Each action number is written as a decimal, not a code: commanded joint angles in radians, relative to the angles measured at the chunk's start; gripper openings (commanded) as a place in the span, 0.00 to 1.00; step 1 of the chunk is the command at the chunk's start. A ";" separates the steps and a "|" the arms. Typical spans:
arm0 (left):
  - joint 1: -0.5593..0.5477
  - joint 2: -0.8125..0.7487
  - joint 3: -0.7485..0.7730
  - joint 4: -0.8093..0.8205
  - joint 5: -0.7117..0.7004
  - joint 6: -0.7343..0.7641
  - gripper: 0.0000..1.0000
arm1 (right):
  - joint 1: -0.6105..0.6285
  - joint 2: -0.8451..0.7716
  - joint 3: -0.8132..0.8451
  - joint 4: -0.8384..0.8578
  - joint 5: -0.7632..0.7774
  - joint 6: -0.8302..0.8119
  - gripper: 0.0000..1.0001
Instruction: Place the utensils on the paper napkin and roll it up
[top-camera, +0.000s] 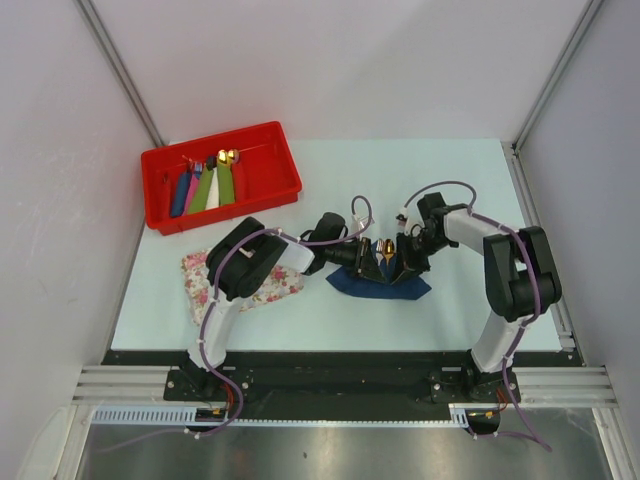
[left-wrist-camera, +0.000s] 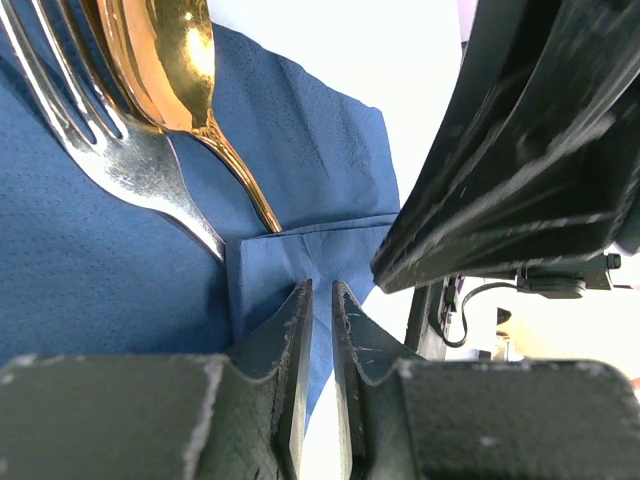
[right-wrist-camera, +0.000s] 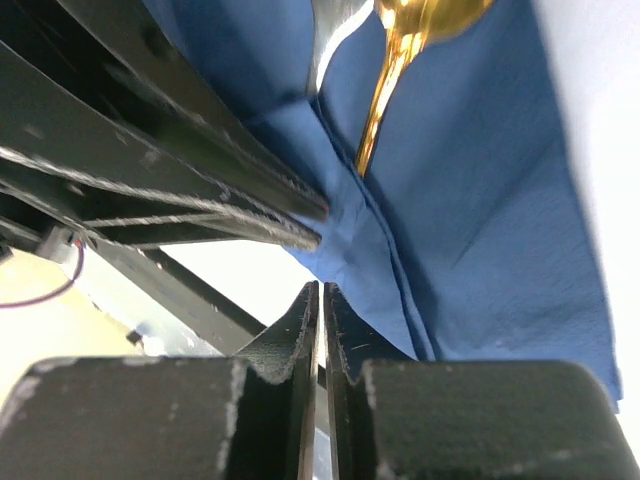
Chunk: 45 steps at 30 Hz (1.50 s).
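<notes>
The navy paper napkin (top-camera: 380, 285) lies mid-table between my two grippers. On it rest the gold spoon (left-wrist-camera: 170, 60) and the silvery fork (left-wrist-camera: 130, 170); the spoon's bowl (top-camera: 386, 246) also shows from above. A flap of the napkin (left-wrist-camera: 300, 250) is folded over the handle ends. My left gripper (left-wrist-camera: 321, 285) sits at that flap, its jaws drawn close on the napkin's folded edge. My right gripper (right-wrist-camera: 321, 288) is shut with nothing in it, its tips beside the napkin's (right-wrist-camera: 480, 200) creased edge, opposite the left fingers (right-wrist-camera: 230, 215).
A red bin (top-camera: 280, 165) at the back left holds several coloured rolls with gold tips. A pink-flowered cloth (top-camera: 200, 272) lies at the left, partly under the left arm. Both arms crowd the napkin from either side.
</notes>
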 joint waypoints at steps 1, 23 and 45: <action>0.015 0.009 0.019 -0.026 -0.023 0.038 0.18 | 0.017 0.016 -0.023 -0.039 -0.006 -0.033 0.09; 0.015 -0.004 0.017 -0.048 -0.037 0.060 0.19 | -0.027 -0.013 0.030 -0.080 0.060 -0.048 0.36; 0.014 0.000 0.008 -0.031 -0.035 0.054 0.19 | -0.224 0.140 0.000 -0.163 0.085 -0.108 0.67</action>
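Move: The folded napkin's right corner lies about 8 cm to the right of the right hand, some 3 cm back and 3 cm below it. The spoon is roughly 4 cm ahead of the right hand, 2 cm to its left and 3 cm down; the fork lies beside it, about 4 cm ahead and 4 cm to the left. From the left hand, that corner is some 12 cm to the right, 2 cm back and 1 cm down. The napkin's folded-over edge stays under the left fingertips, which don't move. The shut right fingers dip back and down about 3 cm over the edge's near side, pause, then rise and arc some 9 cm to the right along the fold, opening wide, and finally come back and down around the right corner. ##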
